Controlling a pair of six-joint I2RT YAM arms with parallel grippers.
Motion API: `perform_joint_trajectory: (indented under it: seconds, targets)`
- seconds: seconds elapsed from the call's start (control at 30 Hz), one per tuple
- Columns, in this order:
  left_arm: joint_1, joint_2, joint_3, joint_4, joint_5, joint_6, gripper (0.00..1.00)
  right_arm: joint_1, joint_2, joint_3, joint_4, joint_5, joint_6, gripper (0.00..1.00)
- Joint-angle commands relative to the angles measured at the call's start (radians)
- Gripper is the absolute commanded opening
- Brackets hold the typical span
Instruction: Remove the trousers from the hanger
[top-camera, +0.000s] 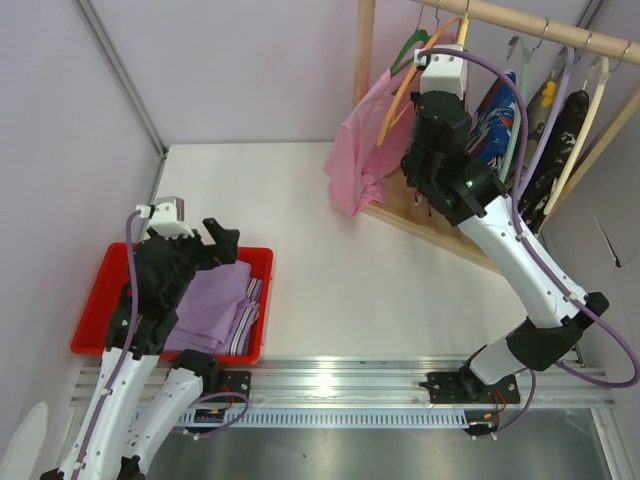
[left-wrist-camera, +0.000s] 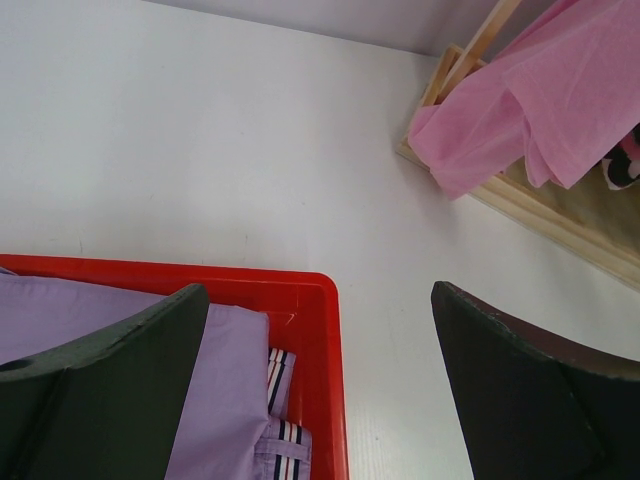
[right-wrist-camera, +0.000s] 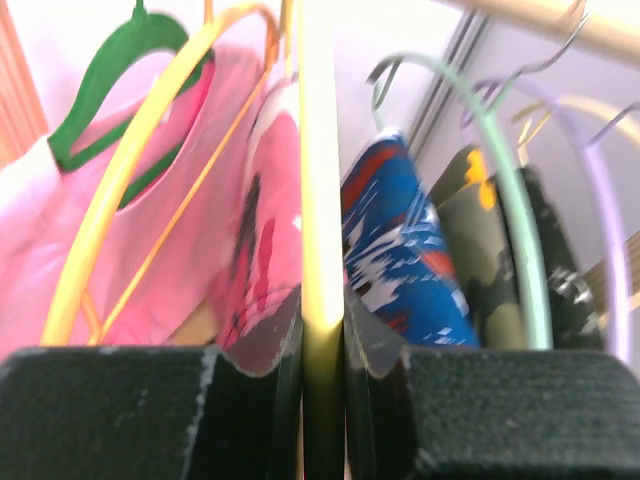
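Observation:
In the right wrist view my right gripper (right-wrist-camera: 322, 320) is shut on one arm of the yellow hanger (right-wrist-camera: 130, 170), whose bar runs straight up between the jaws. The pink camouflage trousers (right-wrist-camera: 265, 230) hang just left of that bar, against a plain pink garment (right-wrist-camera: 60, 230). From above, the right gripper (top-camera: 447, 45) reaches up under the wooden rail (top-camera: 540, 25), and the arm hides the trousers. My left gripper (left-wrist-camera: 320, 390) is open and holds nothing. It hovers over the right end of the red tray (top-camera: 100, 300).
Folded lilac cloth (top-camera: 215, 305) and a striped piece lie in the tray. Green (right-wrist-camera: 110, 90), orange (right-wrist-camera: 180, 230), mint (right-wrist-camera: 500, 180) and lilac (right-wrist-camera: 600, 230) hangers crowd the rail with blue-patterned (right-wrist-camera: 400, 250) and dark camouflage (right-wrist-camera: 480, 240) garments. The rack's wooden base (top-camera: 440, 225) stands on the table's far right.

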Motion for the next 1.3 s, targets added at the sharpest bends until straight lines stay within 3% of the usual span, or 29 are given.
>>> perform_joint_trajectory:
  seconds: [0.0,0.2,0.5,0.83,1.27]
  targets:
    - [-0.007,0.003,0.013,0.043,0.044,0.035,1.00,0.031,-0.065,0.095,0.240,0.023,-0.071,0.00]
    - [-0.007,0.009,0.041,0.056,0.089,0.047,1.00,0.085,-0.134,0.051,0.247,-0.002,-0.067,0.00]
    - [-0.007,0.054,0.101,0.122,0.353,0.067,0.99,0.150,-0.295,-0.078,0.173,0.046,0.018,0.00]
    - [-0.046,0.199,0.251,0.202,0.574,0.017,0.99,0.188,-0.513,-0.303,0.119,-0.043,0.156,0.00]
    - [-0.250,0.488,0.596,0.205,0.496,-0.026,0.99,0.200,-0.638,-0.357,-0.049,-0.236,0.221,0.00]
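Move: The right hand already grips the yellow hanger; clear space before the rack lies about 13 cm back and 4 cm right. The trousers hang from the hanger some 13 cm ahead, 1 cm right and 10 cm lower, the orange hanger 7 cm ahead and 6 cm left, the mint hanger 5 cm ahead and 9 cm right. From the left hand, the trousers are roughly 26 cm ahead, 42 cm right. Right hand pulls the gripped yellow hanger back about 13 cm while open left sweeps right and up towards trousers. ##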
